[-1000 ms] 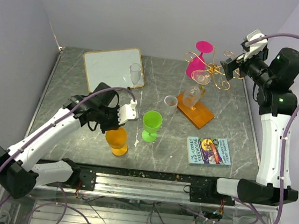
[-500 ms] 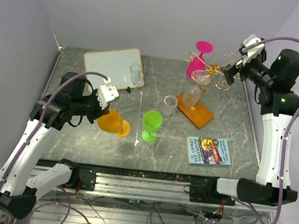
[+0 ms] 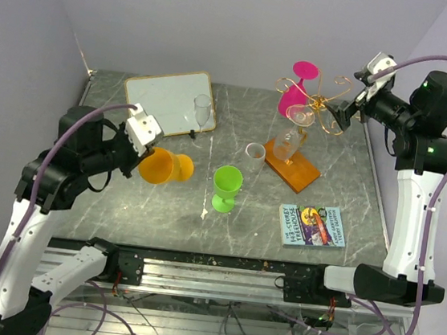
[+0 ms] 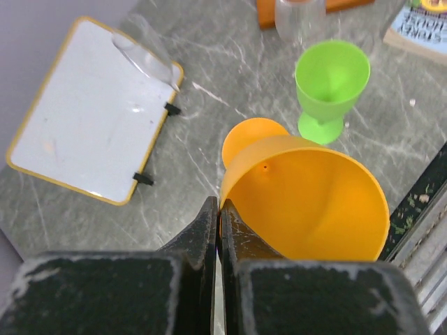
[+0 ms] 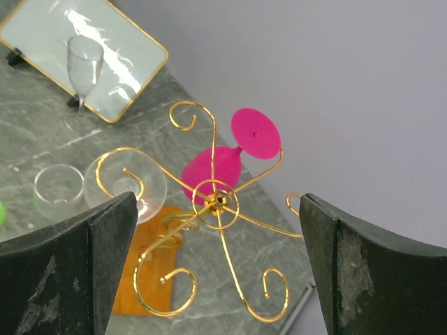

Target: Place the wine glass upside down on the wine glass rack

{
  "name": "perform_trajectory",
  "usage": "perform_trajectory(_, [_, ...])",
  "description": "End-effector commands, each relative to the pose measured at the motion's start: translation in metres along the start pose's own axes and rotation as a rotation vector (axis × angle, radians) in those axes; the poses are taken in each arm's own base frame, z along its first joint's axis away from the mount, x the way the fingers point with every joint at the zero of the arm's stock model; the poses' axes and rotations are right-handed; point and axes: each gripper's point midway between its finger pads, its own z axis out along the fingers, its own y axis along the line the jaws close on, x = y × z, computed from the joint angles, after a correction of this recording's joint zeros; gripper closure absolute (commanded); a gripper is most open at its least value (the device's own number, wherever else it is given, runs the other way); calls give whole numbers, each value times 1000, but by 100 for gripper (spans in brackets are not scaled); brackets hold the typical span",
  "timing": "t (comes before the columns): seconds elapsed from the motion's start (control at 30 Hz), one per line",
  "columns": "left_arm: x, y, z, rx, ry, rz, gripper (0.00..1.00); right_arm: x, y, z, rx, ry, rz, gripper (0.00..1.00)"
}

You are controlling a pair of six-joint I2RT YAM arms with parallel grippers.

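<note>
My left gripper (image 3: 146, 147) is shut on the rim of an orange wine glass (image 3: 164, 166), which hangs above the table, tipped on its side with its foot to the right. In the left wrist view the fingertips (image 4: 218, 209) pinch the rim of the glass (image 4: 307, 202). The wine glass rack (image 3: 321, 104), gold wire with curled arms on an orange base (image 3: 296, 169), stands at the back right. A pink glass (image 3: 295, 93) and a clear glass (image 3: 290, 139) hang upside down on it. My right gripper (image 3: 348, 109) is open beside the rack's top, and its hub (image 5: 218, 202) shows between the fingers.
A green goblet (image 3: 226, 186) stands mid-table with a clear tumbler (image 3: 255, 152) behind it. A clear flute (image 3: 202, 112) stands in front of the white board (image 3: 169, 101) at the back left. A book (image 3: 312, 225) lies near the front right.
The left arm lifted the orange glass off the table, carried it up and left, and tipped it on its side. The right gripper barely moved and is still to the right of the rack.
</note>
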Motion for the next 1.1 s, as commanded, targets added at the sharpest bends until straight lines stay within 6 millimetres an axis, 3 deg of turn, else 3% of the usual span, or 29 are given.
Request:
perform_trajectory(0.0, [-45,14,-14,-59,-122,-36,93,-15,-8,2,33,-71,101,0])
perform_trajectory(0.07, [-59,12,-15,-32,-160,-59,93,-15,-13,10,62,-104,217,0])
perform_trajectory(0.13, [-80,9,-16,7,-218,-77,93,-13,-7,16,31,-130,303,0])
perform_trajectory(0.33, [-141,17,-16,66,-373,-197,93,-33,4,21,-45,-214,442,3])
perform_trajectory(0.63, [-200,43,-8,77,-510,-294,93,-56,50,52,-221,-252,627,13])
perform_trajectory(0.87, [-231,68,-8,4,-629,-282,93,-60,89,80,-383,-255,760,19])
perform_trajectory(1.07, [-238,73,-7,-7,-662,-264,93,-70,117,101,-483,-255,775,22])
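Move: From the left hand, which already pinches the orange wine glass by its rim, the waiting right hand is about 40 cm to the right, 14 cm ahead and 13 cm higher; the green glass stands 20 cm right, 3 cm ahead and 25 cm below. From the right hand, the orange glass is about 35 cm left, 11 cm back and 17 cm below. The rack's hub lies 9 cm ahead, 6 cm left and 12 cm below; the hanging pink glass lies about 14 cm ahead, 10 cm left and 12 cm below. Bringing the two hands together, the left keeps its pinch and climbs about 19 cm while going forward and right, rolling some 35 degrees so the glass foot swings up to point at the right hand. The right sweeps about 14 cm left towards that foot, rolling and tipping its fingers downward and narrowing them slightly, still short of the glass. ##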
